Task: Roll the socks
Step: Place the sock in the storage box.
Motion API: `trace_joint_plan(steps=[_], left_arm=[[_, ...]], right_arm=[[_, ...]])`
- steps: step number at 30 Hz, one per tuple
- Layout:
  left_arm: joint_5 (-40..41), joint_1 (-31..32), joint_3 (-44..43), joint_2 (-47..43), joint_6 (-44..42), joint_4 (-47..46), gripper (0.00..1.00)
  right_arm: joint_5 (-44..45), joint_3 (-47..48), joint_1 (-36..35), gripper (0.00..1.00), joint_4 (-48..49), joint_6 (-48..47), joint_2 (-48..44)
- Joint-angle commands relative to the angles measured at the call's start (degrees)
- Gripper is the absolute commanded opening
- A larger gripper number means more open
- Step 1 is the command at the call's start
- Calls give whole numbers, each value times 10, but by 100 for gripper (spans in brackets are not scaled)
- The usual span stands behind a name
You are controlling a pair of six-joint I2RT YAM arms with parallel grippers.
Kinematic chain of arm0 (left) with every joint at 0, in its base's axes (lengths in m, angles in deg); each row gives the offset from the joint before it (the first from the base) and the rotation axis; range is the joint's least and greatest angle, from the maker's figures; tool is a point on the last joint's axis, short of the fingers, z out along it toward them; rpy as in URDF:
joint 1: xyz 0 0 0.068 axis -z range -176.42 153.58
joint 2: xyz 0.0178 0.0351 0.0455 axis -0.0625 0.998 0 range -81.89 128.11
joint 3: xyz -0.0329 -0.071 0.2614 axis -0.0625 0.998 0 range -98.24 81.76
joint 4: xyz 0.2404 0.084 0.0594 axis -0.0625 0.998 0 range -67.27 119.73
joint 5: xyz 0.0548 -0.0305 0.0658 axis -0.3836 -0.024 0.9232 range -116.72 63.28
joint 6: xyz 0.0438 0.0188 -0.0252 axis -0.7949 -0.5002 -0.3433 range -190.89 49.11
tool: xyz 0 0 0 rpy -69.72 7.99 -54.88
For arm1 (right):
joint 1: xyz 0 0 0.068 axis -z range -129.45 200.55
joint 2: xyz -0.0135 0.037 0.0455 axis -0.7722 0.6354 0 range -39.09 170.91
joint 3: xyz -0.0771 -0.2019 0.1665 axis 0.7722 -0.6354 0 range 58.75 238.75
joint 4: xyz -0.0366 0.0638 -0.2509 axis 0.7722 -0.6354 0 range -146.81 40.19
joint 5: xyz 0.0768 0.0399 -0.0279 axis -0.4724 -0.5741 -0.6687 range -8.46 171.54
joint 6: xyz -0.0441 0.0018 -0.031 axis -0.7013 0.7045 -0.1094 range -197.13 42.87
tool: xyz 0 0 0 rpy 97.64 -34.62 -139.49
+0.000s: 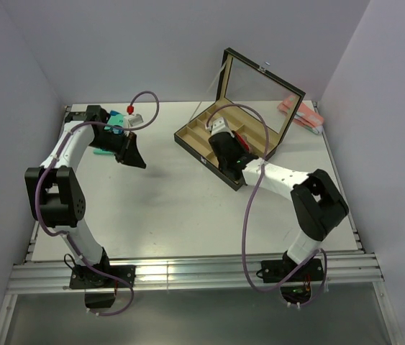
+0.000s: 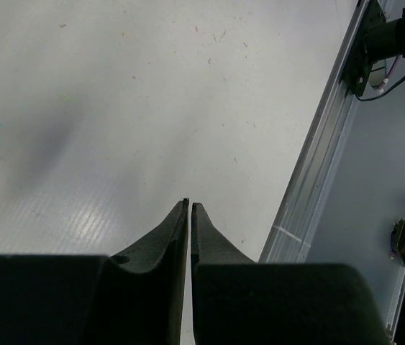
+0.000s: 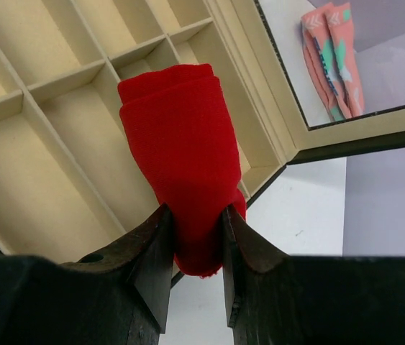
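The red socks (image 3: pixel 177 136) are a rolled bundle, and my right gripper (image 3: pixel 193 215) is shut on its lower end. It hangs above the compartments of the cream-lined box (image 3: pixel 58 144). From above, only a sliver of the red socks (image 1: pixel 239 138) shows beside the right gripper (image 1: pixel 235 145), over the open box (image 1: pixel 195 133). My left gripper (image 2: pixel 189 205) is shut with nothing between its fingers, pointing at bare white table. In the top view the left gripper (image 1: pixel 137 162) hovers at the table's back left.
The box lid (image 1: pixel 260 86) stands open with a glass pane. Pink patterned socks (image 1: pixel 299 113) lie at the back right and show through the glass (image 3: pixel 331 57). A teal sock (image 1: pixel 103 149) lies under the left arm. The table's metal rail (image 2: pixel 317 172) runs along the near edge.
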Motion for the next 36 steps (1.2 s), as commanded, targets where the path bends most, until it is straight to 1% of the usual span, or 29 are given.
trace_joint_plan(steps=[1,5,8,16,19,24,26,31,32,36], left_arm=[[-8,-2,6,-27,-3,-7,11],[-9,-2,13,-27,-5,-11,11],[-14,-2,17,-24,-7,-11,11],[-17,-2,22,-19,-18,-6,11],[-15,-2,24,-22,-24,-4,12],[-14,-3,22,-16,-34,2,12],[-16,-3,19,-13,-38,14,12],[-18,-3,8,-3,-48,27,12],[-16,-3,6,-5,-48,28,13],[-15,-3,1,-2,-49,32,13]], right_arm=[[21,-17,4,0,52,-25,20],[29,-12,4,0,64,-30,42],[17,-12,9,0,70,-24,51],[-9,-1,16,0,49,-17,88],[-42,9,24,0,34,-3,93],[-100,24,32,0,-24,12,100],[-131,41,44,0,-59,28,103],[-241,84,86,0,-121,58,124],[-255,91,101,0,-142,60,136],[-280,120,124,0,-176,68,165]])
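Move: About 13 cm below the right hand, which already holds the rolled red sock, and some 3 cm ahead lies its empty compartment in the storage box. The grey sock lies in the next compartment, roughly 6 cm ahead of the hand, 3 cm to its right and 12 cm below. The pink cloth lies on the table about 15 cm ahead and 21 cm to the right. From the left hand, the empty compartment is some 9 cm ahead, 25 cm to the right and 16 cm below. Lowering the red sock by about 9 cm, the right hand sinks towards the empty compartment on the near side of the grey sock and eases slightly forward near the end. The wrist tips the fingers more steeply down by some 20 degrees, mostly in the second half, while they keep their pinch on the sock's near end. ##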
